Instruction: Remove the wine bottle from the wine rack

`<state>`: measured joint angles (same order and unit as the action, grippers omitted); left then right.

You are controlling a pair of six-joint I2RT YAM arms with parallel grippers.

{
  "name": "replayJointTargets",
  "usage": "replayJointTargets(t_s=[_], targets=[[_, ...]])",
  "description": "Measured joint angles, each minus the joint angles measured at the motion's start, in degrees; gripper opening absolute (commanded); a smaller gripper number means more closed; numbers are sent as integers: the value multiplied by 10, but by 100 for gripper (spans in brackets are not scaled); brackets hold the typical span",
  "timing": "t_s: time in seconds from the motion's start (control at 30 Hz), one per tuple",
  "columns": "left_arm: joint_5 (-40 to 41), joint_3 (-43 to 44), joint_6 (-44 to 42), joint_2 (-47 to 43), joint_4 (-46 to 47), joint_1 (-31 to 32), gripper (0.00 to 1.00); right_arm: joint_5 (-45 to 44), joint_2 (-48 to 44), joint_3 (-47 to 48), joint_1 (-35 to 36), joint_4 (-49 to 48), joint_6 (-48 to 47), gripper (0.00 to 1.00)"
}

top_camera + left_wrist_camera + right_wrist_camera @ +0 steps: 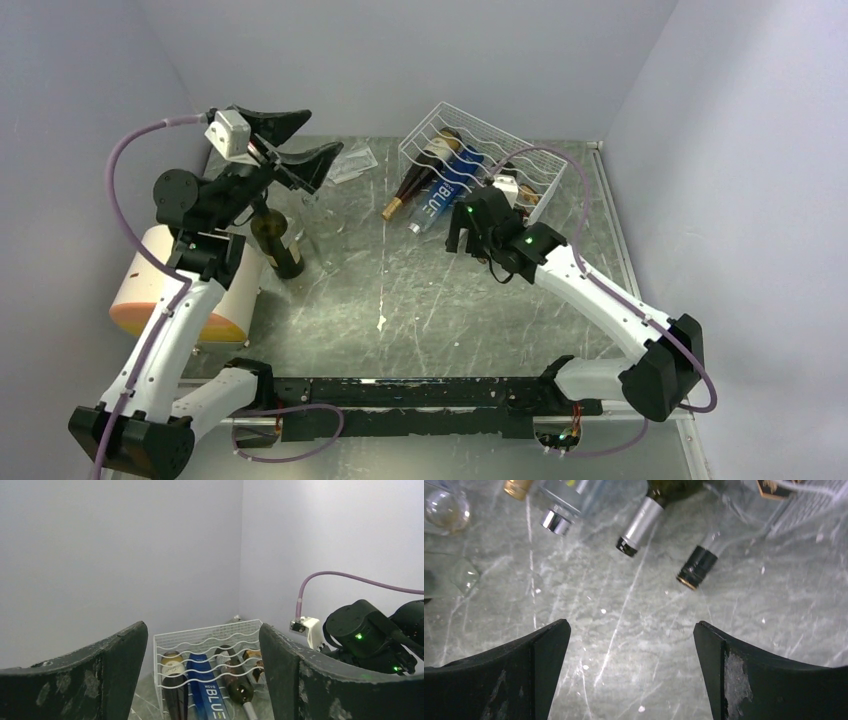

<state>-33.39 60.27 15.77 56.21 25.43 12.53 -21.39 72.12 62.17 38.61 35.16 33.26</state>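
Note:
The white wire wine rack [520, 165] lies tilted at the back right and shows in the left wrist view too [210, 632]. In its cradles lie a dark wine bottle [420, 170] with a gold cap, a blue bottle [447, 188] and further bottles. Their necks [636, 530] stick out onto the table. Another dark bottle [278, 240] stands upright on the table beneath my left arm. My left gripper [325, 130] is raised, open and empty, facing the rack [201, 629]. Over the table in front of the necks my right gripper [465, 243] hangs open and empty [631, 626].
A cream cylinder [165, 290] lies at the left beside my left arm. Clear glass pieces [350, 160] sit at the back, and a clear glass [444, 510] lies left of the bottle necks. Walls close in on the left, back and right.

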Motion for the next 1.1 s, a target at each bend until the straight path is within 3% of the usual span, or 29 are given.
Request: replayJointTargets(t_s=[0.27,0.47,0.7,0.93,1.1], targets=[[-3,-37,-41,-5,-13,56,86,3,-2,-75,0,63,56,99],[20,-76,-98,-41,-37,104,87,-35,12,-72,-13,69,80,98],[121,-111,-189,-93,-59,201,86,-71,12,-80,-34,-4,104,97],[186,-125,-221,-90,-61,220,85,-46,35,-108,-114,-99,107,97],[223,-139,-238,-95,-60,238,86,-24,71,-122,-134,-156,104,94]])
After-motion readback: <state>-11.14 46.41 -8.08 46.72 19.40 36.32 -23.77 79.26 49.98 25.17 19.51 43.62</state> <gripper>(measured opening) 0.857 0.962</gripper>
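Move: The clear bottle with the black cap lies neck-down in the rack's right side; its middle is about 16 cm ahead of the right gripper, 12 cm to its right and 13 cm below. The green wine bottle lies about 19 cm ahead and 5 cm right of that gripper, the blue bottle some 23 cm ahead and 4 cm left. From the left gripper, high up, the clear bottle is about 16 cm ahead, 38 cm right and 43 cm below. Draw the open right gripper back about 4 cm while sinking, then swing it forward and right and lower again towards the clear bottle's black-capped neck, turning some 20 degrees clockwise; keep the fingers wide and stop above the cap without gripping. Meanwhile bring the empty left gripper down about 7 cm, right and back, its fingers dipping slightly and staying open. ##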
